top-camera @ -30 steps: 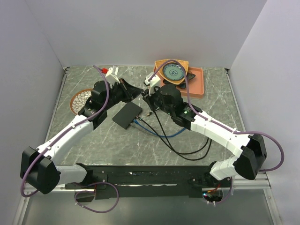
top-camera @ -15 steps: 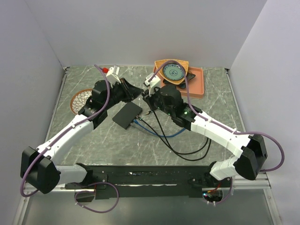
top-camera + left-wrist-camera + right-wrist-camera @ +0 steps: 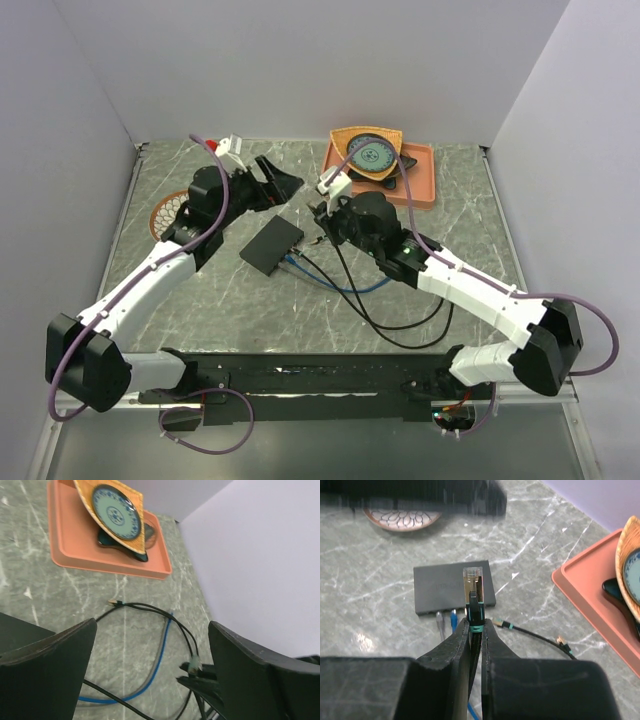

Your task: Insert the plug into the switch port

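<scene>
The flat black switch (image 3: 272, 245) lies mid-table; its port edge (image 3: 427, 612) faces my right gripper, with a grey cable (image 3: 439, 620) and a blue cable (image 3: 453, 619) plugged in. My right gripper (image 3: 476, 625) is shut on the black cable's plug (image 3: 473, 582), which stands upright above the fingertips, high above the table. In the top view the right gripper (image 3: 318, 214) hangs right of the switch's far corner. My left gripper (image 3: 274, 180) is open and empty, behind the switch. From the left wrist, the left gripper (image 3: 152, 625) frames the plug (image 3: 194, 666).
An orange tray (image 3: 420, 185) with a woven mat and patterned plate (image 3: 368, 155) stands at the back right. A patterned bowl (image 3: 168, 212) sits at the left. Black and blue cables (image 3: 370, 290) loop across the table's middle; two loose plug ends (image 3: 503, 625) lie near the switch.
My left gripper has opened wide and drawn back and up-left, away from the plug. The right gripper has kept hold of the plug and shifted slightly.
</scene>
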{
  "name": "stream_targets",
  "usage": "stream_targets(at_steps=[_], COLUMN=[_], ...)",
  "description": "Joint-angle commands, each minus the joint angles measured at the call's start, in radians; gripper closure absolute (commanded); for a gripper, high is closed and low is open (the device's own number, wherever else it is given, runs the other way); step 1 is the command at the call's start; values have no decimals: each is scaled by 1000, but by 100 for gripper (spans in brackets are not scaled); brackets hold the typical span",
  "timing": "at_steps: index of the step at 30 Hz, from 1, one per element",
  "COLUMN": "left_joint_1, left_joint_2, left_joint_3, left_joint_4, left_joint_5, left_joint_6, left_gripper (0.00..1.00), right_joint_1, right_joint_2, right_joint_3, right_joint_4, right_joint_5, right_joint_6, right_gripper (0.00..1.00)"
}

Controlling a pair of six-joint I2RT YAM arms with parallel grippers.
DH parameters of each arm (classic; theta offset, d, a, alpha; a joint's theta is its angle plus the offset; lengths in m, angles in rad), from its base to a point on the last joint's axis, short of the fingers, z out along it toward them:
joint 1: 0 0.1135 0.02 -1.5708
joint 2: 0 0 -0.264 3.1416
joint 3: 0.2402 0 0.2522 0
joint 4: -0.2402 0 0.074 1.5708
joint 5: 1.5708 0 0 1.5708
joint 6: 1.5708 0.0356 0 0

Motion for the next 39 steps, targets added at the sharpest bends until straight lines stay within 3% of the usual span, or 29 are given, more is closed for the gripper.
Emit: stream_targets(at_steps=[1, 16, 27, 39], left_joint_1=[38, 135, 168, 187], left_joint_2=[-58, -8, 130, 408], left_joint_3=[-9, -43, -57, 11], left_joint_4=[-2, -38, 42, 27], left_joint_5=[-57, -69, 19, -22], left_joint_6=[38, 82, 87, 153], left_gripper=[4, 4, 4, 4], right_joint_1=[1, -8, -95, -172], right_joint_2=[-69, -32, 130, 416], right_joint_3=[-34, -39, 30, 137], right_joint_4=[-7, -53, -52, -64], right_joint_5=[6, -34, -176, -288], right_joint_6=[-19, -32, 2, 43], right_gripper=[100, 100, 100, 100])
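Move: The right hand holds the plug, with the switch about 10 cm ahead, 12 cm to its left and 24 cm below. At the same depth lie the loose plug, some 11 cm ahead and 2 cm left, and the blue plug in its port, roughly 6 cm ahead and 8 cm left. From the open left hand the switch is about 5 cm ahead, 5 cm left and 28 cm below. Both hands sink towards the switch: right 13 cm, keeping the plug, tilting down; left 18 cm, open, also forward-left. ##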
